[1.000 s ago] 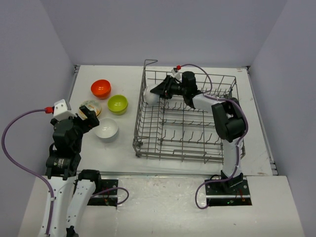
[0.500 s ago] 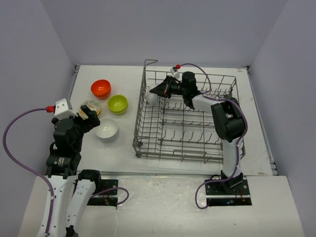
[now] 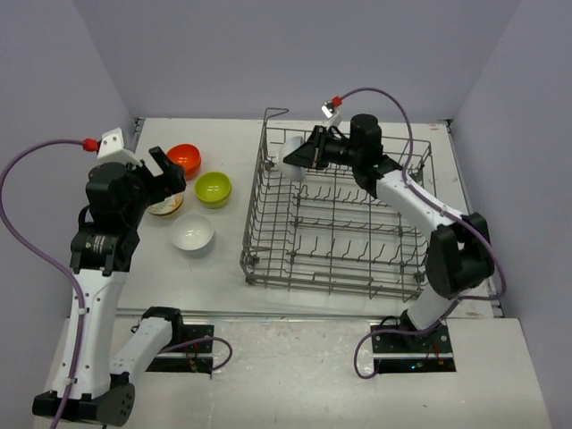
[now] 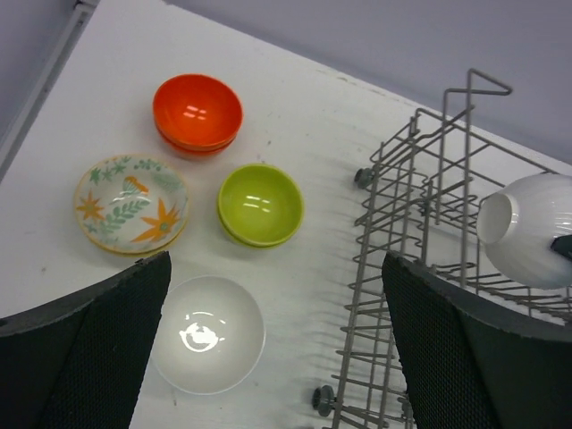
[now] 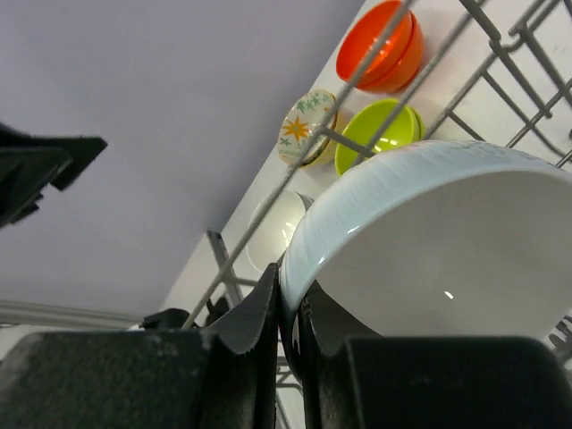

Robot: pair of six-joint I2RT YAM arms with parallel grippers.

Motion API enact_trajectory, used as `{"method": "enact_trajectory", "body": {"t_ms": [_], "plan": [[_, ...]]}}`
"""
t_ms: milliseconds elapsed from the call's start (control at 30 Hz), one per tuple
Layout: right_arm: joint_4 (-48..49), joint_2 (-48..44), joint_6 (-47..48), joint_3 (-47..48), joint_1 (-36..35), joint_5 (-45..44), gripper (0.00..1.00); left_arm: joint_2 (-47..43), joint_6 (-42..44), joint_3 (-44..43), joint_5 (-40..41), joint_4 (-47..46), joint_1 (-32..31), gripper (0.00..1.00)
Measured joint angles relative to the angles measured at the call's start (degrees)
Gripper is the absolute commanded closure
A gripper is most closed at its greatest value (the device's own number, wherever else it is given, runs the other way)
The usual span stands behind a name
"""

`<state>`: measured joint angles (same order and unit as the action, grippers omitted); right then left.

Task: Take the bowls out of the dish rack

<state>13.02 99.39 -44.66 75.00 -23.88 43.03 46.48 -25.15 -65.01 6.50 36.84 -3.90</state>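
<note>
My right gripper (image 3: pixel 302 158) (image 5: pixel 288 288) is shut on the rim of a glossy white bowl (image 3: pixel 291 159) (image 4: pixel 534 229) (image 5: pixel 429 241). It holds the bowl tilted above the far left corner of the grey wire dish rack (image 3: pixel 259 207) (image 4: pixel 402 234). On the table left of the rack sit an orange-red bowl (image 3: pixel 182 159) (image 4: pixel 197 112), a lime-green bowl (image 3: pixel 214 188) (image 4: pixel 260 204), a patterned cream bowl (image 4: pixel 131 203) and a white bowl (image 3: pixel 193 234) (image 4: pixel 208 332). My left gripper (image 3: pixel 166 170) (image 4: pixel 277 261) hangs open above these, holding nothing.
The rack's taller corner post (image 3: pixel 275 114) (image 4: pixel 483 85) stands just behind the held bowl. Rows of upright tines (image 3: pixel 344 241) fill the rack floor. Grey walls close in the table at the back and on both sides.
My right gripper has shut on the white bowl's rim and lifted it up and right, out of the rack's corner. My left arm has risen and swung toward the back, over the table bowls.
</note>
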Motion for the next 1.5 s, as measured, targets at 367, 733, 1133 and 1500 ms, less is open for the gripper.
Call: {"method": "enact_trajectory", "body": {"t_ms": [367,733,1133,1500], "plan": [[-32.5,-15.2,39.1,10.7,-14.0,-18.8,1.00,17.2,-2.3,-24.0,-2.9,4.1,-12.9,0.00],[-55.5,-14.2,61.0,12.9,-41.1,-47.1,1.00,27.2,-2.1,-33.1,-9.7,9.3,-23.6,0.00],[-61.5,-9.1,65.3,25.3,-44.4,-56.3,1.00,27.8,-1.4,-26.8,-9.5,11.5,-33.4,0.53],[-65.1,-7.6,67.1,28.8,-45.8,-59.7,1.00,30.3,3.2,-26.1,-2.9,14.9,-34.4,1.00]]}}
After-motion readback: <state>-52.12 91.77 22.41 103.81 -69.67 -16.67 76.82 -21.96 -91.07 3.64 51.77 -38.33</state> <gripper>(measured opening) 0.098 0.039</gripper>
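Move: The white bowl, already held clear of the rack in the right fingers, lies some 12 cm ahead of the left hand, about 28 cm to its right and 6 cm lower. The rack's left side runs between, its middle 10 cm ahead and 18 cm right of the left hand; the green bowls stand 18 cm ahead, 5 cm right. From the right hand, the open left hand is 28 cm left, 11 cm back and 6 cm higher. Back towards its base by about 18 cm, rising first, the right hand swings the held white bowl over the rack's left part, rolling and tilting strongly and keeping its pinch. The left hand arcs up and over to the right by some 20 cm, then sinks, turning about 40 degrees clockwise and tipping down, and shuts its open fingers on the bowl's rim. ##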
